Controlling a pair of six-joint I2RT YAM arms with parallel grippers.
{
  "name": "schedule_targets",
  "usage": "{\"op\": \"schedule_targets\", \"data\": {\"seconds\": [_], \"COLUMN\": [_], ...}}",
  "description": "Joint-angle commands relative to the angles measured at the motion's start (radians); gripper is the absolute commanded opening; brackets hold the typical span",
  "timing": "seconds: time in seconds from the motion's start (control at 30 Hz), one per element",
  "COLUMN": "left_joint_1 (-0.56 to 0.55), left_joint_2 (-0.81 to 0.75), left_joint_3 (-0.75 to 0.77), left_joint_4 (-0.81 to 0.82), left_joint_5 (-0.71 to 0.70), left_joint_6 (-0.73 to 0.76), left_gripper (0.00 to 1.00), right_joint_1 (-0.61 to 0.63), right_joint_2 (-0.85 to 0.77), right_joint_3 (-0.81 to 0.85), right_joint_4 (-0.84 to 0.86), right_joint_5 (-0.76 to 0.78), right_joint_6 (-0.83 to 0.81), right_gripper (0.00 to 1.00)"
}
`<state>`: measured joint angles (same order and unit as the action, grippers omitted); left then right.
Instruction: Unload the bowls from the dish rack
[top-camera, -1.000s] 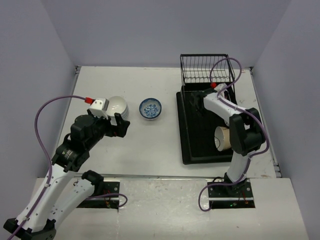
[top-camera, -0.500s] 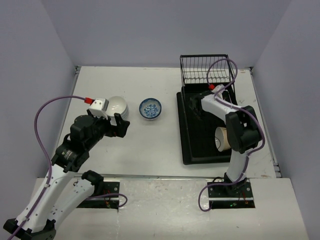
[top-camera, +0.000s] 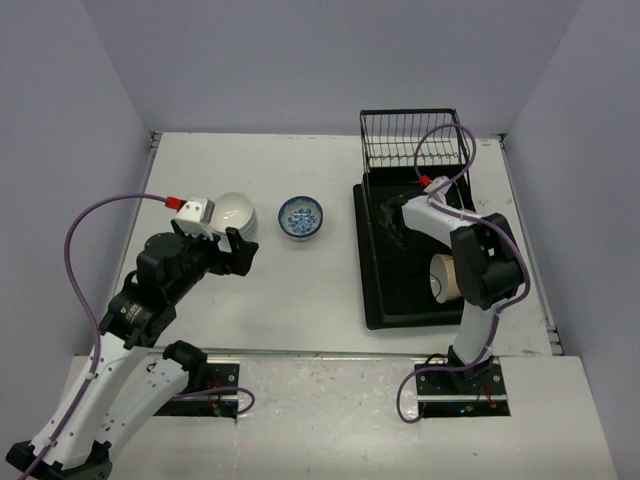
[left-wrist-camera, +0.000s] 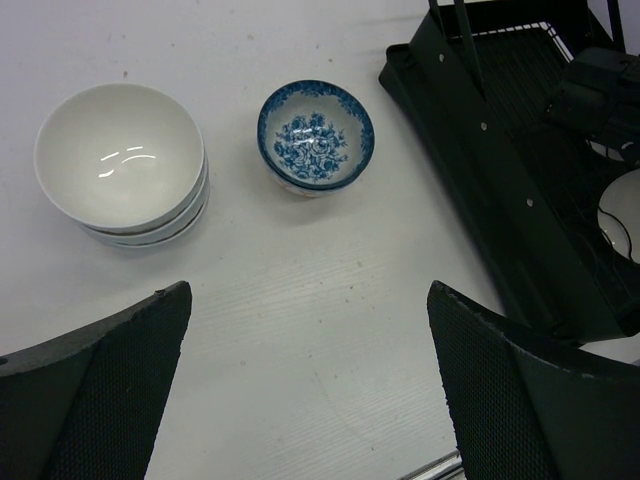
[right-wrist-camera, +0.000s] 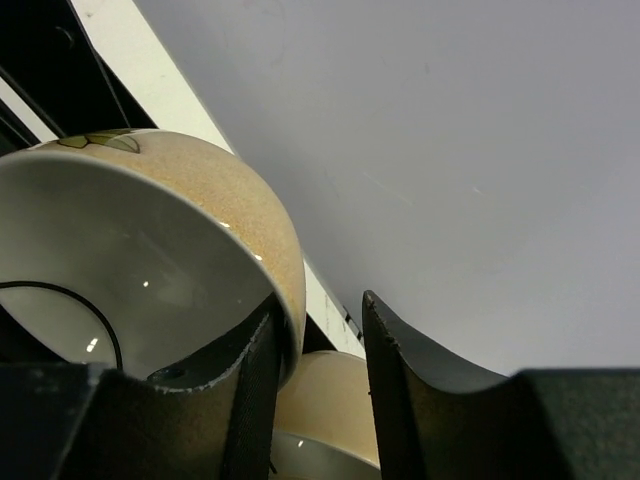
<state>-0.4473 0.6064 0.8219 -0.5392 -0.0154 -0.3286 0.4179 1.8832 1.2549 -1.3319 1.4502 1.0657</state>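
The black dish rack (top-camera: 372, 262) lies at the right, with its wire basket (top-camera: 412, 140) at the far end. A tan bowl (top-camera: 441, 277) lies on its side in the rack, partly under my right arm. In the right wrist view, my right gripper (right-wrist-camera: 318, 305) straddles the rim of a tan bowl (right-wrist-camera: 200, 200): one finger is inside, the other stands apart from the outer wall. A second tan bowl (right-wrist-camera: 330, 395) lies behind it. A stack of white bowls (top-camera: 233, 212) and a blue-and-white bowl (top-camera: 301, 216) sit on the table. My left gripper (left-wrist-camera: 308, 290) is open and empty in front of them.
The grey walls enclose the table on three sides. The rack's raised rim (left-wrist-camera: 470, 130) shows at the right of the left wrist view. Bare table lies between the blue-and-white bowl (left-wrist-camera: 316, 136), the white stack (left-wrist-camera: 120, 160) and the rack.
My right wrist has shifted slightly over the rack toward the near side. My left arm has barely moved. No bowl has changed place.
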Motion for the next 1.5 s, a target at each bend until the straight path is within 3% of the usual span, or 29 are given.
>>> {"op": "schedule_targets", "data": {"seconds": [0.0,0.1,0.3,0.67,1.03,1.47], "left_joint_1": [-0.002,-0.002,-0.002,-0.002,-0.002,-0.002], "left_joint_2": [-0.007,-0.011,-0.013,-0.016,-0.017,-0.005], "left_joint_3": [0.0,0.0,0.0,-0.001,-0.001,0.002], "left_joint_4": [0.033,0.031,0.031,0.031,0.031,0.031], "left_joint_5": [-0.008,-0.011,-0.011,-0.012,-0.014,-0.012], "left_joint_6": [0.02,0.02,0.019,0.019,0.019,0.02], "left_gripper": [1.0,1.0,1.0,1.0,1.0,1.0], "right_joint_1": [-0.004,-0.001,0.001,0.051,0.058,0.097], "right_joint_2": [-0.013,-0.03,-0.026,0.031,0.063,-0.103], "right_joint_3": [-0.012,-0.018,-0.02,0.049,0.124,0.144], "right_joint_4": [-0.177,-0.177,-0.176,-0.176,-0.173,-0.174], "right_joint_5": [0.041,0.036,0.067,0.116,0.127,0.018], "right_joint_6": [0.08,0.1,0.073,-0.013,-0.124,-0.075], "right_gripper": [0.39,0.36,0.15,0.0,0.0,0.01]}}
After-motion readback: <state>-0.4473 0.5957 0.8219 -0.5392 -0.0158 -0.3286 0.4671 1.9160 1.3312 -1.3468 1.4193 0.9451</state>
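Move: The far tan bowl stands on its side in the rack, its rim already between the right gripper's open fingers; its middle is about 4 cm ahead, 2 cm to the right and 4 cm below. The front tan bowl is roughly 7 cm back, 2 cm left and 5 cm down; the empty upper shelf is some 19 cm ahead, 12 cm left and 3 cm higher. From the left gripper the far bowl lies about 46 cm right, 10 cm ahead and 15 cm lower. Ease the right gripper barely a centimetre down and back, closing its fingers from about a third open until they pinch the near rim of the far tan bowl, one finger inside and one outside. Keep that pinch and draw left and forward about 2.5 cm, rising about a centimetre from the dip, while the fingers tip down some 5 to 10 degrees. ##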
